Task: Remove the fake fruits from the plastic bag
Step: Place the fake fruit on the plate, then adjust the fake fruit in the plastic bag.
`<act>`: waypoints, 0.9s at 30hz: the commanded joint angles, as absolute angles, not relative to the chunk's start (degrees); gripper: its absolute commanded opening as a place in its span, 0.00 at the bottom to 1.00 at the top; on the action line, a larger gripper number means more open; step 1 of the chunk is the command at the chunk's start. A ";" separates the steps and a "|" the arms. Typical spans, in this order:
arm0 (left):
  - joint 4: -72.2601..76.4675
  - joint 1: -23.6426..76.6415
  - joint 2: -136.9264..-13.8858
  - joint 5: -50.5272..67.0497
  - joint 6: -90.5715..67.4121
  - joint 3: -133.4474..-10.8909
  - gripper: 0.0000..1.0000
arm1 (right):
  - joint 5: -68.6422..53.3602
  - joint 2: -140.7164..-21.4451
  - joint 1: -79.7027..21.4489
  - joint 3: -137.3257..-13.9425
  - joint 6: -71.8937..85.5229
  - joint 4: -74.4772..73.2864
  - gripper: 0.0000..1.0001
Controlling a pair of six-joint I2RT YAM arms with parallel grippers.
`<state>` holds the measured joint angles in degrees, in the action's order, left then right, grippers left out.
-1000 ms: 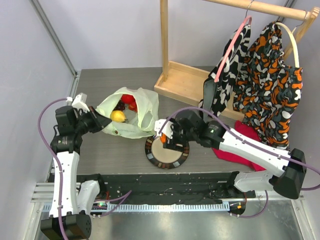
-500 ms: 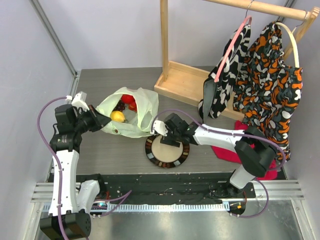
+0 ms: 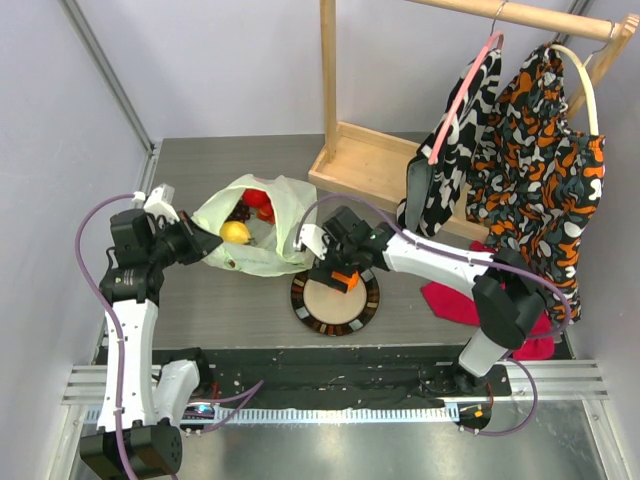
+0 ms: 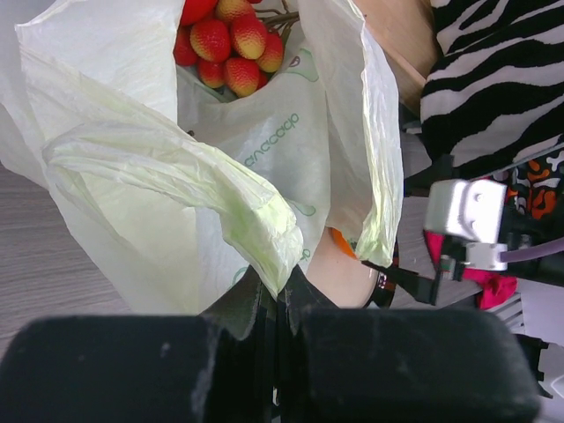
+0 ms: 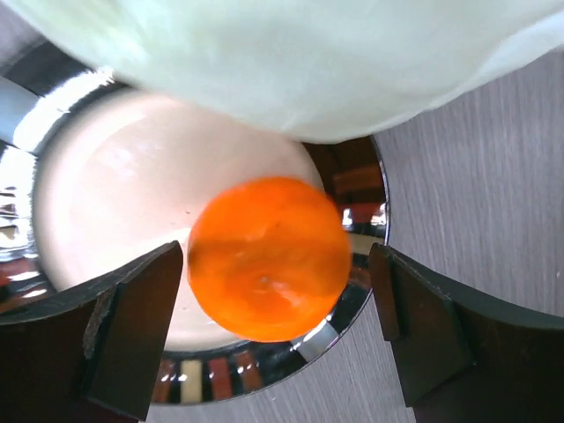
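The pale green plastic bag (image 3: 262,240) lies at the table's left with its mouth open. A yellow lemon (image 3: 236,232), a red fruit (image 3: 258,199) and dark grapes (image 3: 240,212) show inside it. Red berries (image 4: 231,46) sit deep in the bag (image 4: 167,167). My left gripper (image 3: 197,243) is shut on a fold of the bag's edge (image 4: 280,295). My right gripper (image 3: 334,266) hovers over the dark-rimmed plate (image 3: 312,318), open. The orange (image 5: 269,257) sits between its fingers (image 5: 132,326) above the plate (image 5: 256,374), with a gap on each side.
A wooden clothes rack (image 3: 345,150) stands at the back with patterned garments (image 3: 530,170) hanging on it. A red cloth (image 3: 450,300) lies under the right arm. The bag's lower edge (image 5: 291,62) hangs just over the plate's far rim.
The right gripper's jaws have spread wider and no longer clamp the orange, which now shows over the plate. The right arm's elbow swung back. The left arm has not moved.
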<state>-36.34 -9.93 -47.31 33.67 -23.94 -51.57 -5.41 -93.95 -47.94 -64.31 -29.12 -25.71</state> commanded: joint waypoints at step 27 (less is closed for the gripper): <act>-37.26 -11.86 -42.63 36.74 -25.93 -51.59 0.02 | 1.11 -122.59 -51.86 -114.52 -14.15 -19.96 0.48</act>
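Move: The yellow fruit in the bag's open mouth lies about 26 cm to the left of the right hand and 11 cm farther out, perhaps 2 cm lower. Farther out behind it sit the red tomato, 22 cm left and 20 cm ahead, and the red berry bunch, 19 cm left and 17 cm ahead. The released orange is straight under the fingers, 2 cm down. From the left hand the yellow fruit is roughly 9 cm ahead, 5 cm right and 16 cm below. Lift the right gripper clear of the orange on the plate, about 23 cm up while swinging left, over the bag's right flap, then drop some 14 cm into the mouth towards the yellow fruit, ending about 20 cm left and 6 cm forward of the start. Roll its left side up some 20 degrees and bring the wide-open fingers to about half open. Keep the left gripper pinching the bag's edge. ##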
